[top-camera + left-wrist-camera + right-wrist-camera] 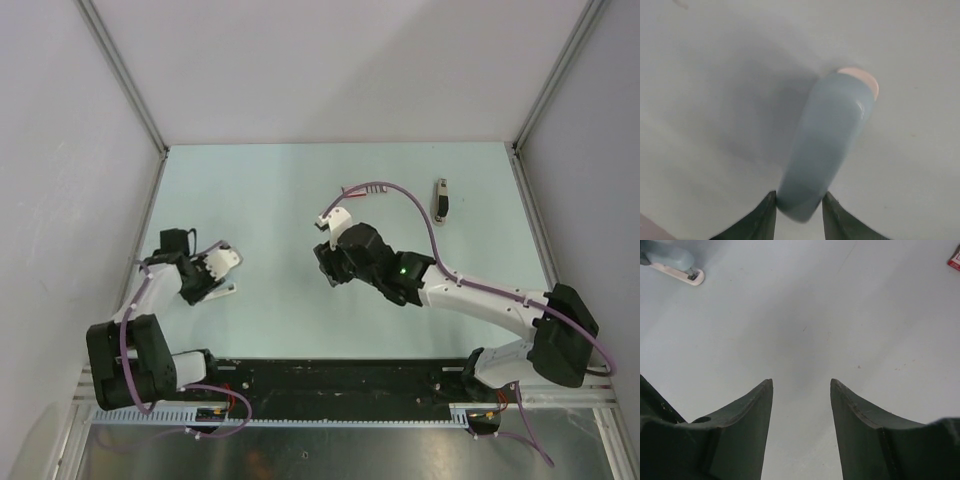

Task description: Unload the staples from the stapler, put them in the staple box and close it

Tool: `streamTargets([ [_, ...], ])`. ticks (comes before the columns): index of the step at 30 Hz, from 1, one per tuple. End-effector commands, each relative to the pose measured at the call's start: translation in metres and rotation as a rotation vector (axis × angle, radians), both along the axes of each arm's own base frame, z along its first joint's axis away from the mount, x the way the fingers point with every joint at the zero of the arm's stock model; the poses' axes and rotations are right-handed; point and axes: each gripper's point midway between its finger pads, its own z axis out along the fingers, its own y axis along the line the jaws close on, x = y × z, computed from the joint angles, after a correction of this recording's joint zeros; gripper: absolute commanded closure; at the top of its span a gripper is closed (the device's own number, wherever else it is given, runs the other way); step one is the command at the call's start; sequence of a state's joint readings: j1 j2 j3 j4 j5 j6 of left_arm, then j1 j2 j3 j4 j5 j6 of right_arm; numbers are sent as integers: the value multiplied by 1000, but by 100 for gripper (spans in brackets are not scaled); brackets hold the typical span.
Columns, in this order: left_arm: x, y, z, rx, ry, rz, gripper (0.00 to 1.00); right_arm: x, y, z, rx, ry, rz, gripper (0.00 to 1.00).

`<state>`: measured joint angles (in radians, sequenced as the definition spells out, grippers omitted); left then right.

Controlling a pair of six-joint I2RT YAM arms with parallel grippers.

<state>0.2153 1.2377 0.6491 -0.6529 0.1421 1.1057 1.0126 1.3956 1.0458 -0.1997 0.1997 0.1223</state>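
Observation:
The stapler (830,135) is pale blue with a cream base. It lies lengthwise away from my left wrist camera. My left gripper (799,200) is shut on its near end, one finger against each side. In the top view the left gripper (213,278) sits at the table's left, and the stapler's cream base (228,289) pokes out beside it. In the right wrist view the stapler (672,260) shows at the far upper left, resting on the table. My right gripper (801,382) is open and empty above bare table. In the top view it (325,268) hangs near the middle. No staples are visible.
A small red box (352,189) lies behind the right wrist and shows at the right wrist view's top right edge (955,261). A small dark object (441,198) lies at the back right. Grey walls enclose the pale table (270,200) on three sides.

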Motion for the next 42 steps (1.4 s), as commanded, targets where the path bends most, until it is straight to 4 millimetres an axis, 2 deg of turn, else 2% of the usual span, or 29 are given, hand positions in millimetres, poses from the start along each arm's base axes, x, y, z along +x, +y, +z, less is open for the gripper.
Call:
streamTargets([
  [1, 7, -43, 1, -74, -5, -93, 100, 1, -7, 20, 63, -46, -37, 46],
  [8, 8, -117, 2, -115, 24, -291, 100, -3, -22, 14, 60, -39, -71, 48],
  [13, 14, -156, 5, -116, -6, -374, 98, -7, -27, 6, 53, -19, -80, 49],
  [14, 16, -162, 7, -116, -20, -381, 90, -8, -28, 5, 54, -15, -81, 49],
  [15, 19, -166, 9, -116, -36, -383, 75, -9, -29, 3, 57, -10, -82, 48],
  [16, 23, -167, 12, -117, -57, -374, 54, -10, -29, 1, 59, -2, -81, 47],
  [17, 27, -169, 16, -118, -82, -362, 38, -12, -29, 0, 61, 4, -79, 44],
  [18, 30, -169, 20, -117, -104, -350, 28, -13, -28, -1, 64, 10, -74, 41],
  [20, 36, -168, 32, -123, -154, -320, 15, -16, -25, -4, 70, 23, -57, 36],
  [22, 42, -168, 51, -158, -219, -274, 7, -18, -20, -9, 69, 35, -35, 32],
  [24, 48, -166, 77, -199, -297, -224, 2, -21, -14, -14, 68, 47, -2, 28],
  [26, 56, -158, 110, -269, -388, -126, 1, -25, -4, -18, 71, 55, 52, 23],
  [30, 70, -121, 178, -440, -549, 119, 0, -30, 23, -22, 74, 72, 174, 17],
  [32, 68, -103, 193, -503, -567, 222, 0, -31, 40, -31, 51, 94, 231, 16],
  [36, 54, -99, 190, -574, -510, 315, 0, -37, 75, -47, 21, 123, 326, 15],
  [42, 34, -100, 163, -590, -449, 373, 1, -36, 109, -59, -8, 120, 400, 15],
])
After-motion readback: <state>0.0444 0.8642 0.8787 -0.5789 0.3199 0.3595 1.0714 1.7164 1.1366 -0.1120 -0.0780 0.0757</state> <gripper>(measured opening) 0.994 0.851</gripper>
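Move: The stapler is already pinched near one end in my left hand, low over the table, its middle some 5 cm to the right of the fingers and about 1 cm ahead. I'm taking it to the bare table about 16 cm to my left hand's right, 1 cm ahead. From my right hand the stapler lies around 33 cm left, 2 cm back and 16 cm below. The staple box is roughly 32 cm ahead of the right hand, 10 cm right and 17 cm below. Keeping my left hand's pinch on the stapler, I carry it level about 16 cm right, towards the middle, turning it some 20 degrees clockwise. There I open wide, let go, and rise almost 20 cm, easing forward and left as the fingers tilt up. My right hand drifts slightly right, then swings left, down and a little back towards the stapler, opening and turning counter-clockwise. ##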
